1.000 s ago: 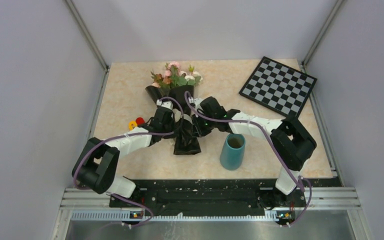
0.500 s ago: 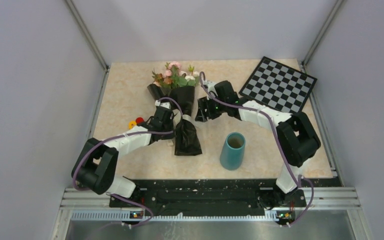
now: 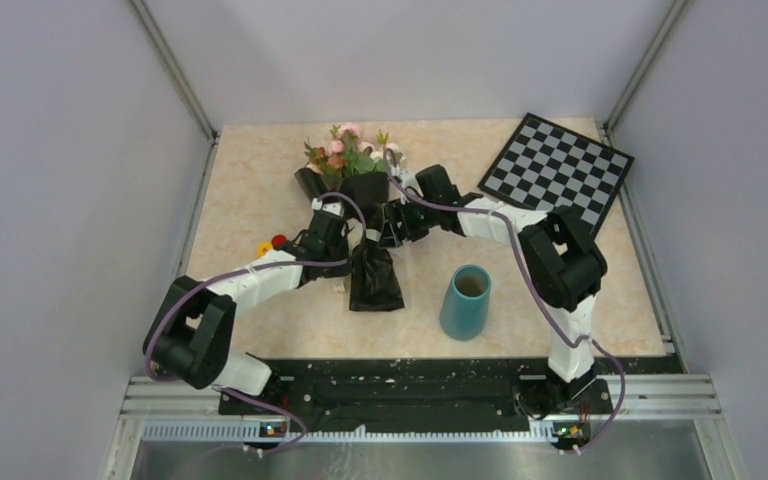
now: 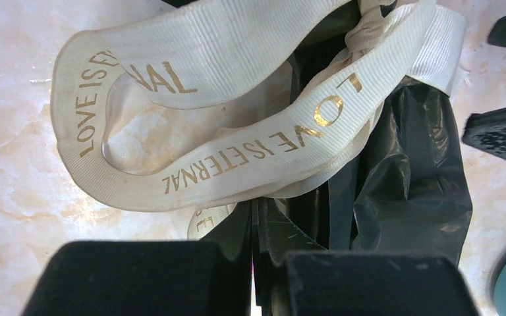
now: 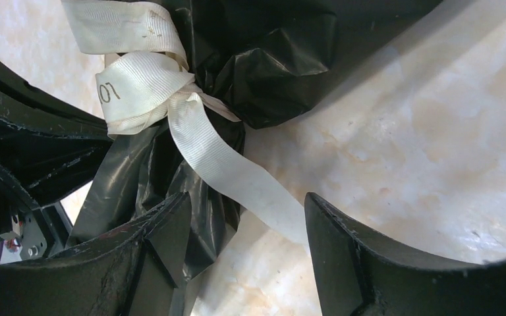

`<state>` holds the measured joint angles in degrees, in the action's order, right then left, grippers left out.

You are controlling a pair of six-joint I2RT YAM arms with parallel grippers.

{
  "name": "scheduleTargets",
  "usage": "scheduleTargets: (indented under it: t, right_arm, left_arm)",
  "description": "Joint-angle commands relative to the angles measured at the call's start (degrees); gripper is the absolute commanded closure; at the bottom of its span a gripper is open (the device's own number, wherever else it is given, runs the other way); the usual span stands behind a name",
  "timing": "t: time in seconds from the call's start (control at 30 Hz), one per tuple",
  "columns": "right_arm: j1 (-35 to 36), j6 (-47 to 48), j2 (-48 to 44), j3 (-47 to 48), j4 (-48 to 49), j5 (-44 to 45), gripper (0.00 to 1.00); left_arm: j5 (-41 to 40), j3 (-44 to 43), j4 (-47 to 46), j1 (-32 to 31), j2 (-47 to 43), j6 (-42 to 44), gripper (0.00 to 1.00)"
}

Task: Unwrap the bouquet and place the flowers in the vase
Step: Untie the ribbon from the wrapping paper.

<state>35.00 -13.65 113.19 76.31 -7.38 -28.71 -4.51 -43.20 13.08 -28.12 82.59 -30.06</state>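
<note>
The bouquet (image 3: 363, 195) lies on the table with its flowers (image 3: 350, 153) pointing to the back. Its black paper (image 4: 408, 184) is still tied by a cream ribbon (image 4: 237, 158) (image 5: 148, 85). My left gripper (image 3: 338, 228) (image 4: 257, 209) is shut at the ribbon's lower edge, and a short ribbon tail comes out beside its tips. On the bouquet's right side, my right gripper (image 3: 390, 224) (image 5: 247, 210) is open, with a loose ribbon tail (image 5: 237, 174) lying between its fingers (image 5: 342, 243), untouched. The teal vase (image 3: 466, 301) stands upright to the front right.
A black-and-white checkerboard (image 3: 557, 170) lies at the back right. A small red-and-yellow object (image 3: 272, 243) sits left of my left arm. Metal frame rails (image 3: 200, 110) and walls close in the table's sides.
My right gripper has opened, let go at the ribbon, swung toward the back right, then come back to the bouquet's right side. The left gripper has stayed shut in place.
</note>
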Motion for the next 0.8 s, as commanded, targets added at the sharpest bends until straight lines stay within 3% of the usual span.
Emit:
scheduleTargets:
  t: [0.0,0.3,0.4,0.57,0.77]
  right_arm:
    - [0.1,-1.0,1.7,3.4,5.3,-4.2,0.34]
    - [0.1,-2.0,4.1,5.1,6.3,-6.0,0.34]
    - [0.1,-2.4,4.7,5.7,6.1,-6.2,0.38]
    - [0.2,-2.5,3.8,5.4,4.8,-5.1,0.5]
    - [0.2,-3.6,2.5,4.0,4.6,-4.3,0.74]
  left_arm:
    - [0.4,-0.5,-1.2,0.3,-1.9,-0.6,1.0]
    - [1.3,-0.6,-2.0,0.3,-1.2,-0.7,1.0]
    - [1.5,-0.6,-2.0,0.3,-1.2,-0.7,1.0]
    - [1.3,-0.5,-2.1,0.3,-1.7,-0.8,1.0]
    - [1.3,0.0,-2.3,0.3,-2.2,-0.9,1.0]
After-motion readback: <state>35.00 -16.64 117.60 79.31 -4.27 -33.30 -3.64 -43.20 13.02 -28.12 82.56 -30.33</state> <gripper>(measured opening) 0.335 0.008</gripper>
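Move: The free ribbon tail crosses about 2 cm to the right hand's left, level fore and aft and about 1 cm lower. The knot lies some 5 cm to its left and 2 cm back; the wrapping paper's lower end is about 8 cm back and 2 cm left, the flowers roughly 17 cm ahead and 6 cm left. From the left hand, the tail is about 8 cm ahead and 9 cm right. The right hand slides about 2 cm left towards the knot, then half closes its fingers around the ribbon tail. ##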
